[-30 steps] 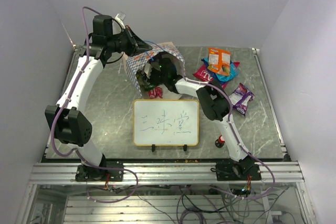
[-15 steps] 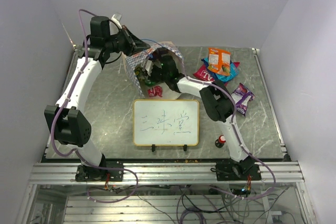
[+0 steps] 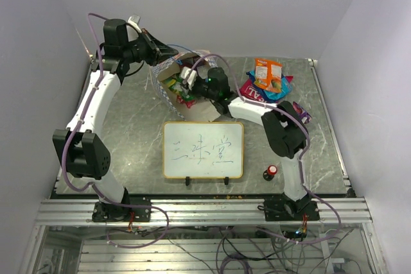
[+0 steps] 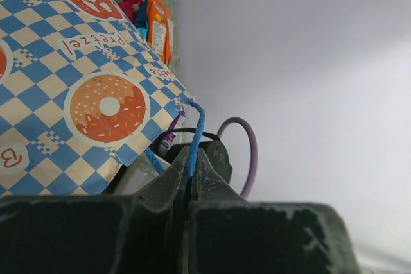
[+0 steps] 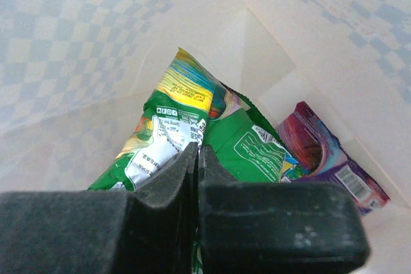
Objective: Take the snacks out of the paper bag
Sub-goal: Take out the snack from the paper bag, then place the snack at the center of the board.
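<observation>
The paper bag [image 3: 168, 68] lies tilted at the back of the table, its mouth facing the whiteboard; its checkered side [image 4: 77, 81] fills the left wrist view. My left gripper [image 4: 191, 162] is shut on the bag's blue cord handle [image 4: 196, 126] and holds it up. My right gripper [image 5: 197, 152] is inside the bag's mouth, shut on the edge of a green snack packet [image 5: 170, 113]. A purple packet lies deeper in the bag. Orange [image 3: 268, 72], red [image 3: 252, 92] and blue [image 3: 284, 85] snacks lie on the table to the right.
A framed whiteboard [image 3: 203, 149] stands in front of the bag. A small red-capped black knob [image 3: 271, 171] sits by the right arm's base. A purple packet [image 3: 302, 111] shows partly behind the right arm. White walls close in the back and sides.
The right gripper shut on the green packet, and its arm has risen. The left gripper has held the handle nearly still.
</observation>
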`<control>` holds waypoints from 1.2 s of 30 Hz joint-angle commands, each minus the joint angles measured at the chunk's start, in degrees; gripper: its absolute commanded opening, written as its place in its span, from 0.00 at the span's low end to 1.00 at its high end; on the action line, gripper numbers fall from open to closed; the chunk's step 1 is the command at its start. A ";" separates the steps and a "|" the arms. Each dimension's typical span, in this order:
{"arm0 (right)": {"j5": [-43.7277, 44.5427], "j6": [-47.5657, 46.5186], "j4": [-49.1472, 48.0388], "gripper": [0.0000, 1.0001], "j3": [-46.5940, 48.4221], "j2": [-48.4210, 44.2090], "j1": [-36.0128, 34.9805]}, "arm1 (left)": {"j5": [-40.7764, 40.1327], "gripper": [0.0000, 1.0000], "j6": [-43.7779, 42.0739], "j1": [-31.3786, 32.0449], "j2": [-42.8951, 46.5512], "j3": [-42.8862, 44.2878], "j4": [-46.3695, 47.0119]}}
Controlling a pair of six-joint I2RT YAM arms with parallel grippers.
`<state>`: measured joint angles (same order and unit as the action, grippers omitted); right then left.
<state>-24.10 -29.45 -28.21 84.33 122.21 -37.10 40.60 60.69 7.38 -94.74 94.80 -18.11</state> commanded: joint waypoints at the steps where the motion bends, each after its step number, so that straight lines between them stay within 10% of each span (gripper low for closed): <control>1: 2.07 1.57 -4.34 0.00 -3.87 -6.94 -0.19 | 0.19 0.07 -0.10 -0.61 0.10 1.90 1.34; 22: 8.94 -4.43 30.93 0.00 -29.92 -59.05 -0.18 | -2.76 0.07 -2.71 -0.37 1.40 -2.21 -0.72; 36: 52.30 6.24 33.86 0.00 -39.27 -70.49 10.95 | -3.87 0.07 -2.50 1.03 3.71 -4.81 -0.68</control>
<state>15.03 -27.99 6.61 47.16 47.92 -33.91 37.36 58.76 7.88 -94.59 90.98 -19.14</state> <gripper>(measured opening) 0.007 0.080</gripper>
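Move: Up in the mouth of the paper bag, the right hand already grips the green snack; the snack pile it is bound for lies about 39 cm to its right, 3 cm farther out and some 13 cm below. The loose purple bag is roughly 51 cm right and 8 cm back, 14 cm down. Still in the paper bag, a red snack sits about 6 cm back and 5 cm right of the hand, 12 cm down. From the left hand the pile is some 39 cm right, 7 cm ahead and 34 cm below. Drawing the green snack clear of the paper bag, the right hand sweeps some 29 cm right towards the snack pile while pulling back nearly 20 cm and rising about 17 cm; at the last it swings clockwise some 40 degrees, edges forward and dips about 3 cm, fingers still shut on the snack. The left hand keeps the blue handle pinched and sinks a few centimetres late on. ##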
